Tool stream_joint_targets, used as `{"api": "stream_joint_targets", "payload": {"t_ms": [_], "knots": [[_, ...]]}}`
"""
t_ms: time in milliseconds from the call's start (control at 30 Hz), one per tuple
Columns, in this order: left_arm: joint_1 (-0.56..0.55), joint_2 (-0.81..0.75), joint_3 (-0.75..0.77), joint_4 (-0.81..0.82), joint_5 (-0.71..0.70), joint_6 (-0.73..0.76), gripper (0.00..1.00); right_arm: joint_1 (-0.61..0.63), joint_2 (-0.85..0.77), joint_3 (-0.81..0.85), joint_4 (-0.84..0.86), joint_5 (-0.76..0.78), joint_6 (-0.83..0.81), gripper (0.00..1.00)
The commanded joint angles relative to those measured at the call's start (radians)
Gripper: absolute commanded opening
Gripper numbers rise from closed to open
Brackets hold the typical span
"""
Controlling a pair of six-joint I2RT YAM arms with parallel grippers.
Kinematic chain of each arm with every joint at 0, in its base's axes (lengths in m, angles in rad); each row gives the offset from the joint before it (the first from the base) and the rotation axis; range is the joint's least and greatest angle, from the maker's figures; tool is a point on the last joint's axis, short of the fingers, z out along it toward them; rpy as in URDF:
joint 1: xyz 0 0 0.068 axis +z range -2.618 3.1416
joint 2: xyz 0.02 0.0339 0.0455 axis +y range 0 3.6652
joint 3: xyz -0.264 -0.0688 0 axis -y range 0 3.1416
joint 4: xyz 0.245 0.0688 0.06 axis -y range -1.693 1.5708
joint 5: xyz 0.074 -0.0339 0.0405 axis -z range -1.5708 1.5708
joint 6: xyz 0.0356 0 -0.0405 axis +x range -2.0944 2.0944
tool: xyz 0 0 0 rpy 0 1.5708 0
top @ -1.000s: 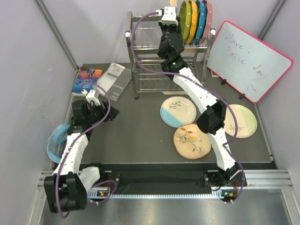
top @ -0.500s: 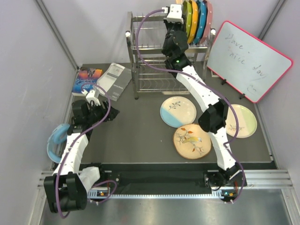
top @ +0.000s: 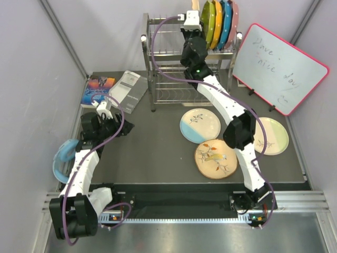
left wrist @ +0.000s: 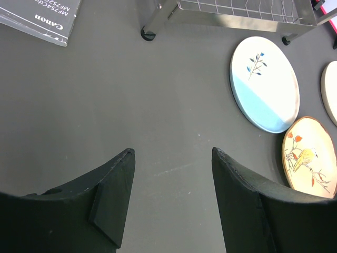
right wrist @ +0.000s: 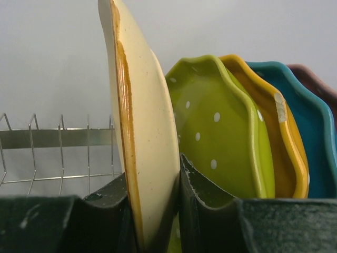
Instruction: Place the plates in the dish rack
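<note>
My right gripper [top: 191,17] [right wrist: 152,171] is shut on a tan-peach plate [right wrist: 143,105], held upright and edge-on over the top tier of the dish rack [top: 167,59], just left of a green dotted plate [right wrist: 221,142]. In the top view only that plate's rim [top: 195,3] shows. Three plates lie flat on the mat: white and light blue [top: 200,125] [left wrist: 265,83], tan-peach with a bird [top: 214,158] [left wrist: 308,156], cream and pale green [top: 274,136]. My left gripper [top: 124,128] [left wrist: 171,153] hovers open over bare mat at the left, nothing between its fingers.
Green, orange, teal and pink plates [top: 221,22] stand in the rack's top right slots. A pink-framed whiteboard [top: 279,68] leans at the right. A Canon manual [top: 128,90] [left wrist: 42,16] and a booklet [top: 98,86] lie left of the rack. Grey walls close in both sides.
My right gripper, still holding the plate, shifted slightly right toward the coloured plates and then back left above the rack. The left arm has not moved.
</note>
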Motion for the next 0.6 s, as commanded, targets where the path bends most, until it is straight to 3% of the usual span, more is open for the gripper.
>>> {"api": "stream_joint_targets", "payload": {"t_ms": [0, 200, 300, 567], "knots": [[-0.001, -0.025, -0.004, 0.049, 0.012, -0.001, 0.65, -0.014, -0.084, 0.026, 0.093, -0.018, 0.017, 0.0], [-0.001, -0.025, -0.004, 0.049, 0.012, -0.001, 0.65, -0.009, -0.097, 0.008, 0.139, -0.022, -0.031, 0.45], [-0.001, -0.025, -0.004, 0.049, 0.012, -0.001, 0.65, 0.002, -0.139, -0.021, 0.186, -0.081, -0.072, 0.55], [-0.001, -0.025, -0.004, 0.049, 0.012, -0.001, 0.65, 0.083, -0.339, -0.195, 0.255, -0.179, -0.187, 0.59]]}}
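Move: The right hand still grips the near rim of the bird plate, set down into its slot on the rack's top tier; its middle is about 7 cm ahead of that hand, hardly to either side, and some 3 cm higher. The green plate's middle lies about 4 cm to the hand's right and 8 cm ahead, the yellow one's some 7 cm right and 8 cm ahead, both about 2 cm up. From the left hand the bird plate is roughly 35 cm ahead, 25 cm right and 30 cm up. After holding still for a moment, the right hand opens its fingers from a narrow grip to a bit over half wide and lets go of the bird plate's near rim. It then draws up and back out of the rack, slowly at first and then faster, about 7 cm up and 5 cm back, its fingertips tipping up some 10 degrees as it comes clear of the bird plate and the green plate beside it. ##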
